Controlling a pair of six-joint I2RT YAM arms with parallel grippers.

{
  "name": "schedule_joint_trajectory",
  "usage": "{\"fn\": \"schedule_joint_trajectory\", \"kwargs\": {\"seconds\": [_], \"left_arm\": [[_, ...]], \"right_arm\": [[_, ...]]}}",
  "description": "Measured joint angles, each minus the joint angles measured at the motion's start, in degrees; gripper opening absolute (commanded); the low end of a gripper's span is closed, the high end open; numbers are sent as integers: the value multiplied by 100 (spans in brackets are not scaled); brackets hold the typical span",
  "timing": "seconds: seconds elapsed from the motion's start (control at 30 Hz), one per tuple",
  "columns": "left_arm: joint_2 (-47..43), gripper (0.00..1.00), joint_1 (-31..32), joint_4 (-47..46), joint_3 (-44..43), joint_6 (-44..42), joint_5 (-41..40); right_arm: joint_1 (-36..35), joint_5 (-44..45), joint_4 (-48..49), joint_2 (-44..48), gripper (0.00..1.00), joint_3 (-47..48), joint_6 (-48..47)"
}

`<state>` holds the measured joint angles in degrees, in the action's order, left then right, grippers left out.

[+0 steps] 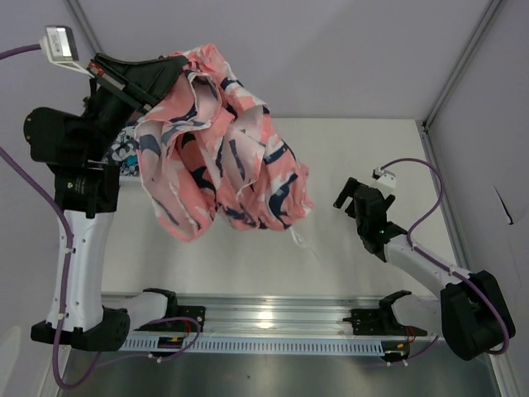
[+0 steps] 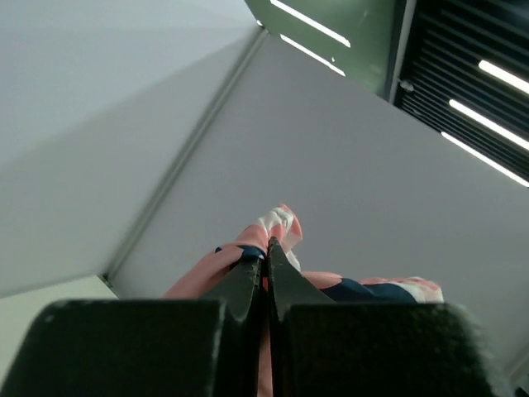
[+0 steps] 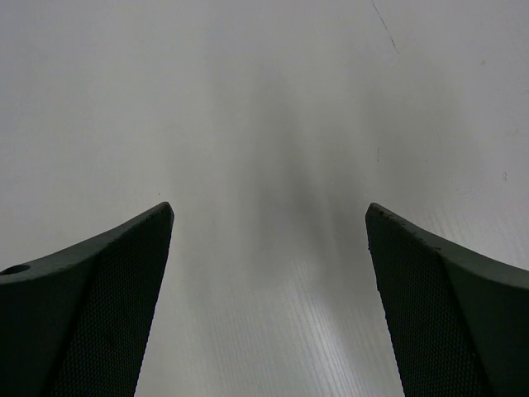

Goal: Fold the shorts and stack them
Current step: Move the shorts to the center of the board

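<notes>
The pink shorts [image 1: 223,157] with navy-and-white shark print hang bunched in the air over the left half of the table. My left gripper [image 1: 182,68] is raised high and shut on their upper edge. In the left wrist view the fingertips [image 2: 254,258] pinch a fold of pink fabric [image 2: 277,225] that sticks out past them. A white drawstring [image 1: 302,241] dangles from the lower right of the shorts. My right gripper [image 1: 348,197] stands open low over the right side of the table, apart from the shorts. Between its fingers [image 3: 269,208] there is only bare table [image 3: 273,99].
A patch of navy-and-white printed cloth [image 1: 126,154] peeks out behind my left arm at the table's left edge. Grey walls close the table [image 1: 364,149] at the back and right. A metal rail [image 1: 273,318] runs along the near edge between the arm bases.
</notes>
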<state>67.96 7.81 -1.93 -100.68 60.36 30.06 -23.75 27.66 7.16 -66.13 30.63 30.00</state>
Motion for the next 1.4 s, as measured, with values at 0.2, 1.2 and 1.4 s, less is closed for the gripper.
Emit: {"fn": "schedule_joint_trajectory", "kwargs": {"seconds": [0.2,1.2,1.4], "left_arm": [[-111,0,315,-640,1307,431,315],[-2118,67,2153,-260,6426,-205,-654],[-3143,99,1974,1532,6767,-1058,-1486]], "right_arm": [[13,103,-13,42,99,0,0],[188,162,50,1484,99,-525,-24],[197,-481,452,1565,98,-715,-293]]}}
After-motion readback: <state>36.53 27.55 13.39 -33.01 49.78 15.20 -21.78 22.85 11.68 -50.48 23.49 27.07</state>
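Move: The left gripper already pinches the shorts high up. The board's centre, where they go, lies about 64 cm below the left hand, some 17 cm to its right and 7 cm ahead. The basket of remaining clothes is roughly 30 cm ahead and 28 cm left, near table level; the board's near edge is some 21 cm back and 17 cm right. From the right hand, the board's centre is about 27 cm left, level with it fore and aft, 12 cm lower. Bring the left gripper down about 42 cm in all with the shorts pinched: first down, forward and some 16 cm right over the board, then back and left while still sinking. Tip the fingers down roughly 40 degrees, and over the last stretch open them wide to let the shorts go. Ease the open right gripper up about 4 cm, clear of everything. ##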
